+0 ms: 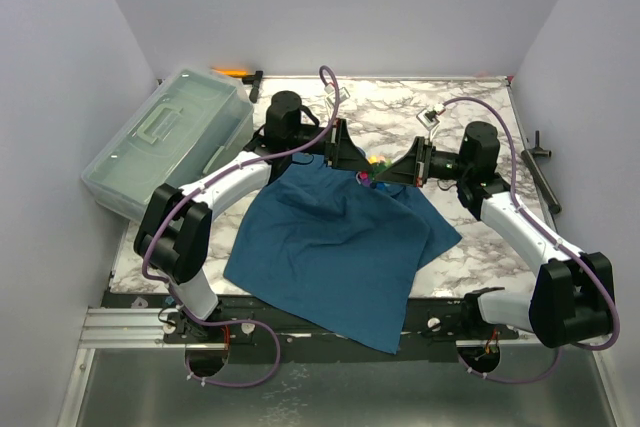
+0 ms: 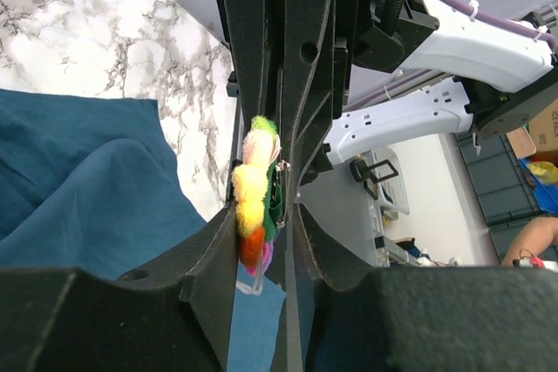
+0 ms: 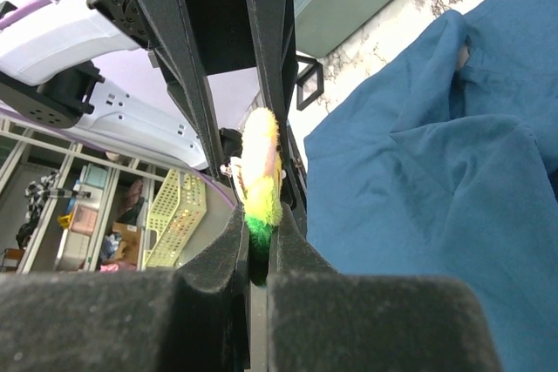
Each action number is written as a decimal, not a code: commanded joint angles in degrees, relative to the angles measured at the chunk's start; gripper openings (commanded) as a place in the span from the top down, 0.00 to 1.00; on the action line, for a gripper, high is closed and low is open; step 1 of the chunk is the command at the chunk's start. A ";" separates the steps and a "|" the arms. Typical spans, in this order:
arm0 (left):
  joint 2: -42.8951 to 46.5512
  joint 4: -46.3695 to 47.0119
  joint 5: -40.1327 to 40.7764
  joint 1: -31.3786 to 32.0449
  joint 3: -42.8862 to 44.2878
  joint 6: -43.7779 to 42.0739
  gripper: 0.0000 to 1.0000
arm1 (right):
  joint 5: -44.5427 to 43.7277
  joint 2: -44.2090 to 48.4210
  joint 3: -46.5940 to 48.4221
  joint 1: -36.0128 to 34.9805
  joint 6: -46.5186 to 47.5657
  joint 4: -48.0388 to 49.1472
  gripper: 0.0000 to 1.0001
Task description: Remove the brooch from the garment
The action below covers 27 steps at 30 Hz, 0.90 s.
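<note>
The teal-blue garment lies spread on the marble table, its upper edge bunched up where the two arms meet. The small multicoloured brooch is held up in the air between the two grippers. In the left wrist view the brooch is between the part-open fingers of my left gripper, with a clear loop hanging under it and the garment behind. My right gripper is shut on the green end of the brooch, above the garment. The brooch is no longer fastened to the cloth.
A translucent lidded plastic box stands at the table's left side. An orange-handled tool lies at the back left. A black tool lies along the right edge. Two small white parts sit behind the grippers.
</note>
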<state>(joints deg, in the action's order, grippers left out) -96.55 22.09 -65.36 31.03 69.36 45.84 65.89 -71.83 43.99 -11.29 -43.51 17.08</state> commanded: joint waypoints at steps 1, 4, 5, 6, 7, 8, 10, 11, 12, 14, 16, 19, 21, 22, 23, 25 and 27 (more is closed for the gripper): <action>0.21 1.29 -1.59 1.23 1.21 0.14 0.68 | 0.66 -0.03 0.99 -0.04 -0.27 0.47 0.99; -0.14 1.29 -1.59 1.24 1.34 0.15 0.72 | 0.74 0.03 1.01 -0.05 -0.27 0.60 0.99; -0.27 1.30 -1.60 1.29 1.37 0.21 0.73 | 0.73 0.03 0.99 0.01 -0.33 0.61 0.99; -0.37 1.29 -1.61 1.30 1.47 0.17 0.74 | 0.78 0.07 1.02 -0.05 -0.30 0.59 1.00; -0.44 1.29 -1.57 1.40 1.53 0.22 0.75 | 0.82 0.10 0.89 -0.02 -0.26 0.65 0.99; -0.56 1.29 -1.52 1.41 1.56 0.30 0.76 | 0.78 0.03 0.84 -0.05 -0.29 0.66 0.99; -0.78 1.29 -1.58 1.57 1.78 0.24 0.76 | 0.52 -0.05 0.96 -0.05 -0.08 0.37 0.99; -0.88 1.29 -1.61 1.66 1.88 0.21 0.75 | 0.39 -0.06 0.95 -0.05 0.00 0.36 0.99; -0.92 1.29 -1.60 1.80 1.92 0.29 0.73 | 0.32 -0.10 1.01 -0.05 -0.01 0.30 0.99; -1.06 1.29 -1.60 1.84 2.00 0.29 0.71 | 0.08 -0.14 0.99 0.00 0.06 0.30 0.99; -1.23 1.29 -1.56 1.91 2.14 0.47 0.71 | -0.07 -0.24 1.07 -0.02 0.35 0.03 0.99; -1.49 1.29 -1.77 1.89 2.24 0.54 0.76 | -0.20 -0.30 1.20 0.00 0.52 -0.29 0.99; -1.56 1.29 -1.69 1.91 2.20 0.56 0.79 | -0.15 -0.24 1.14 -0.05 0.66 -0.51 0.99; -1.61 1.29 -1.70 1.87 2.19 0.56 0.82 | -0.07 -0.15 1.15 0.00 0.66 -0.54 0.99; -1.55 1.29 -1.70 1.93 2.14 0.53 0.85 | -0.06 -0.10 1.10 -0.04 0.74 -0.64 0.99; -1.46 1.29 -1.70 1.92 2.09 0.38 0.93 | -0.09 -0.05 0.84 -0.04 0.78 -0.64 0.99; -1.34 1.29 -1.73 1.93 2.07 0.30 1.00 | -0.37 -0.06 0.93 -0.05 1.07 -1.04 0.99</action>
<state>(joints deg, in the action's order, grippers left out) -97.76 22.17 -65.39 32.12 69.73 46.46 66.63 -71.83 43.99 -11.29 -43.38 16.80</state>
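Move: The brooch hangs between the two grippers, already pinched at its green rim by the right fingers. Its middle is about 2 cm to the right of the left hand point, 1 cm back and 1 cm lower. The right fingertips are some 4 cm to the right, 2 cm back and 1 cm lower. The garment's middle lies about 16 cm back from the left hand, 7 cm left and 20 cm below. From the right hand, the brooch's middle is about 2 cm left and 1 cm ahead. The left fingers, standing part open around the brooch's yellow-orange rim, close to pinch it, their gap shrinking to about a third. On the way the left hand eases roughly 1 cm to the right and down towards the right gripper, slipping slightly back too, with its wrist practically unturned. The right hand stays put and keeps its pinch on the brooch's green side. ##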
